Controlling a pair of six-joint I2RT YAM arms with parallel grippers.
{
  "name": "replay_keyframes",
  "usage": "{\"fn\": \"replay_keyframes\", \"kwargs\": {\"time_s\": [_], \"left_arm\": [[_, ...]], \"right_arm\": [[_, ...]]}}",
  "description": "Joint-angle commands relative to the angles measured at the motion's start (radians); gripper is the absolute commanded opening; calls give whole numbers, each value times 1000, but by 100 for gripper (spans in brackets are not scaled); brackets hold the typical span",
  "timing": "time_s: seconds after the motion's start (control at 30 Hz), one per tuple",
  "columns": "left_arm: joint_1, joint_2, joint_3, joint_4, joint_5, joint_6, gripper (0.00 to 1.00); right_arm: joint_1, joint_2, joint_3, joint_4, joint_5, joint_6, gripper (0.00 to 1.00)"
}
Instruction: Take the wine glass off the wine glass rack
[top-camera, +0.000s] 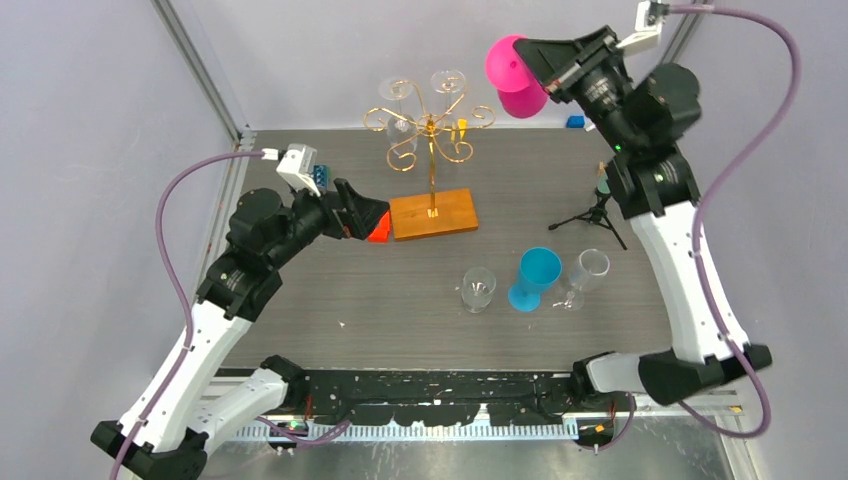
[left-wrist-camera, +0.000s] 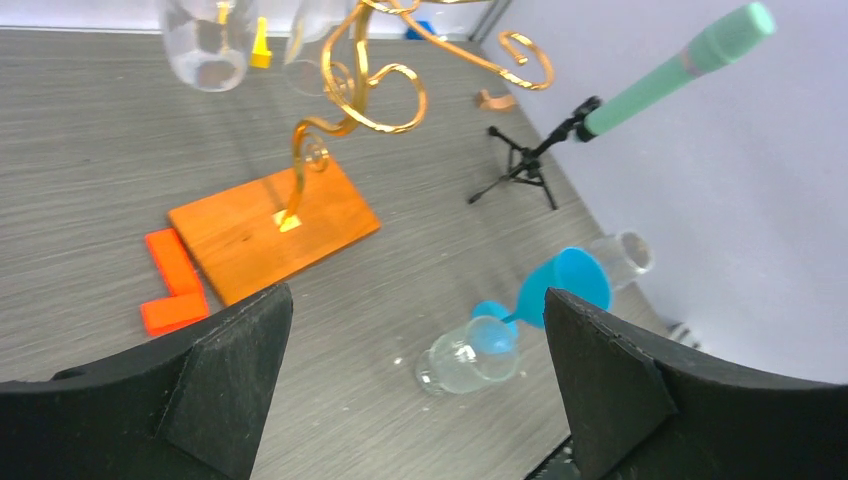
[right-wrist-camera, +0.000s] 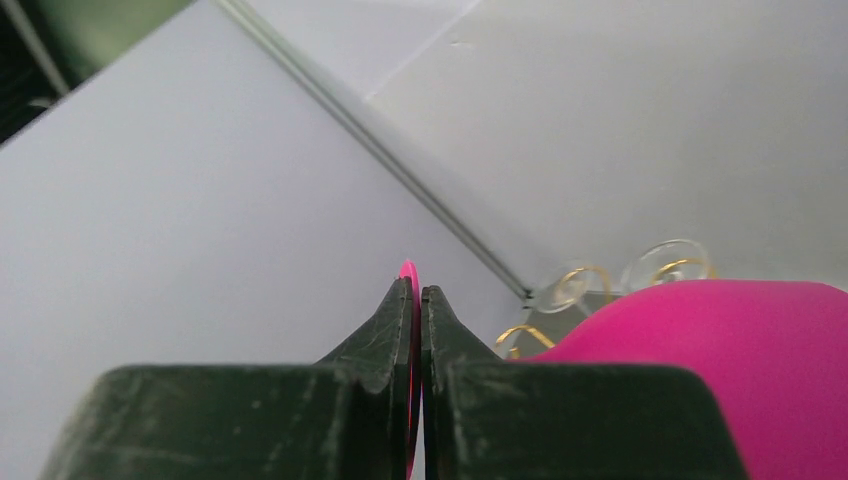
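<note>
The wine glass rack (top-camera: 430, 128) is a gold wire stand on an orange-brown wooden base (top-camera: 433, 213) at mid-table. Two clear glasses (top-camera: 398, 96) hang upside down from its scroll arms. A pink wine glass (top-camera: 515, 78) is held in the air to the upper right of the rack, apart from it. My right gripper (right-wrist-camera: 412, 290) is shut on the thin pink foot of that glass; its bowl (right-wrist-camera: 720, 380) fills the lower right of the right wrist view. My left gripper (left-wrist-camera: 415, 296) stands open and empty, high above the table near the left end of the rack's base (left-wrist-camera: 270, 232).
A blue wine glass (top-camera: 535, 276) stands at front right between two clear glasses (top-camera: 478, 289) (top-camera: 588, 272) on the table. A small tripod holding a teal microphone (top-camera: 600, 205) stands at the right. An orange block (left-wrist-camera: 172, 283) lies by the base's left end. Walls enclose the back and sides.
</note>
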Motion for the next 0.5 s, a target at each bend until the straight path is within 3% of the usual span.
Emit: {"fn": "replay_keyframes", "kwargs": {"time_s": [0.0,0.13,0.23,0.47], "left_arm": [[4,9,54,112,107,-160,99],[4,37,54,160,197,-315,98],[4,48,-4,286,282,-450,97],[3,104,-107,675,447,-787,95]], "right_arm": [[2,-123,-86,48,-153,205,0],[8,-225,-255,215,-263,456,0],[24,-277,-335,321,-324,638,0],[98,-462,-531,345,-287,692,0]]}}
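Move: The pink wine glass, foot pinched in the right fingers, has its middle about 27 cm right of the open left gripper, 8 ahead and 14 above. From the right hand, the left gripper waits some 27 cm to the left, 11 back and 21 lower; the rack stands about 14 cm left, 11 ahead, well below. The standing clear glass is roughly 24 cm right of the left gripper, 2 back and 27 below. Draw the right gripper back about 14 cm and slightly left, its small early rise giving way to sinking, keeping its pinch on the pink glass's foot while the wrist turns counter-clockwise, rolls left side up and tips down to swing the bowl towards the left gripper. Bring the left gripper right, up and slightly back to meet the bowl, fingers still wide open, rolling its right side up nearly 30 degrees and turning clockwise. ##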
